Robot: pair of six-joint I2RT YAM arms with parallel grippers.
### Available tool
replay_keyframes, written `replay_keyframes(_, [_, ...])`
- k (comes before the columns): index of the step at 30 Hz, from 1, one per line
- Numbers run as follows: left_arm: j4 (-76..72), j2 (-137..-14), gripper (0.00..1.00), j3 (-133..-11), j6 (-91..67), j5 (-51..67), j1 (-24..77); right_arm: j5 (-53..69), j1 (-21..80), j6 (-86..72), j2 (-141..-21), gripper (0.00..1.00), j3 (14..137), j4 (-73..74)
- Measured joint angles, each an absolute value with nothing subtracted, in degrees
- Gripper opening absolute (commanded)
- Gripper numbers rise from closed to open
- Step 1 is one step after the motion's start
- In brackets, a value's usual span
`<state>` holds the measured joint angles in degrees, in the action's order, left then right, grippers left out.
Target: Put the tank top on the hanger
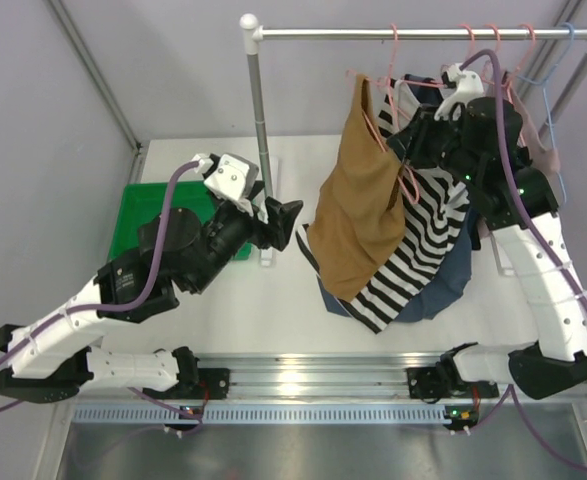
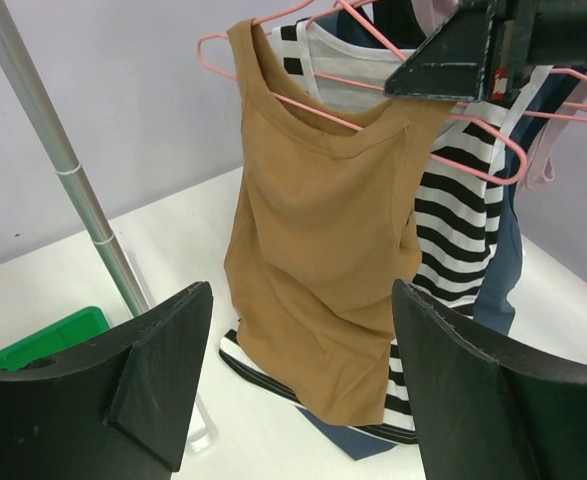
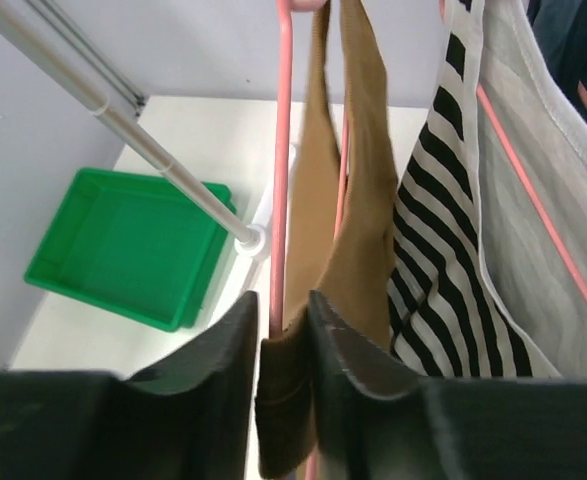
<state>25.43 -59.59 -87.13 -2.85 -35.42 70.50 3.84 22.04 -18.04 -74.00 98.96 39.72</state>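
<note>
The tan tank top [image 1: 358,200] hangs on the pink wire hanger [image 1: 403,170] at the left end of the row on the rail. In the left wrist view the tank top [image 2: 323,250] drapes from the hanger [image 2: 313,108], in front of the striped top. My right gripper [image 3: 283,305] is up at the shoulder. Its jaws stand a little apart, with a folded strap of the tank top [image 3: 363,230] and the hanger wire [image 3: 281,150] between them. My left gripper [image 2: 301,290] is wide open and holds nothing, facing the tank top from the left [image 1: 288,222].
A black-and-white striped top [image 1: 423,240] and a navy garment [image 1: 443,285] hang behind the tank top on the rail [image 1: 423,33]. The rack's upright pole [image 1: 261,130] stands by my left gripper. A green bin [image 1: 163,215] sits at the left. A blue hanger [image 1: 563,60] hangs at far right.
</note>
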Motion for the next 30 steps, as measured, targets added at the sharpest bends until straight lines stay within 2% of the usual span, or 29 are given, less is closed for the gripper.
replay_keyframes(1, [25.5, -59.6, 0.77, -86.8, -2.9, -35.5, 70.5, 3.8, 22.0, -18.2, -73.7, 0.41, 99.0, 39.4])
replay_keyframes(2, [25.5, -59.5, 0.77, -86.7, -2.9, -35.5, 70.5, 3.8, 22.0, -18.3, -73.3, 0.45, 99.0, 39.2])
replay_keyframes(7, [25.5, -59.0, 0.77, -86.3, -3.1, -35.8, 70.5, 3.6, 22.0, -18.2, -71.3, 0.55, 99.0, 39.0])
replay_keyframes(14, [25.5, -57.5, 0.77, -84.8, -4.0, -36.1, 70.5, 3.3, 22.0, -18.3, -68.3, 0.62, 98.6, 39.8])
replay_keyframes(19, [25.7, -56.4, 0.77, -83.0, -5.0, -36.5, 70.5, 3.3, 22.0, -18.3, -61.6, 0.69, 95.6, 40.8])
replay_keyframes(30, [26.2, -52.6, 0.77, -73.8, -10.4, -37.4, 70.5, 2.5, 22.0, -20.9, -36.2, 0.74, 73.7, 43.2])
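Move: The tank top already hangs from its hanger, one shoulder at the right fingertips; its middle lies about 10 cm ahead of the right hand, 5 cm left and 20 cm below. The hanger's hook on the rail is some 14 cm ahead, 2 cm left and 14 cm above, while the striped shirt's middle is roughly 12 cm ahead, 9 cm right and 15 cm lower. From the left hand, the tank top's middle lies about 18 cm ahead, 16 cm right and 18 cm below. The tank top's near shoulder and the pink hanger are let go as the right fingers spread wide, the hand easing up and back. The right hand then draws away from the hanger towards the base, about 15 cm back and 6 cm right, rising some 4 cm before sinking past its starting height, fingers tipped slightly up. The open left hand, touching nothing, sinks about 6 cm, mostly late. ##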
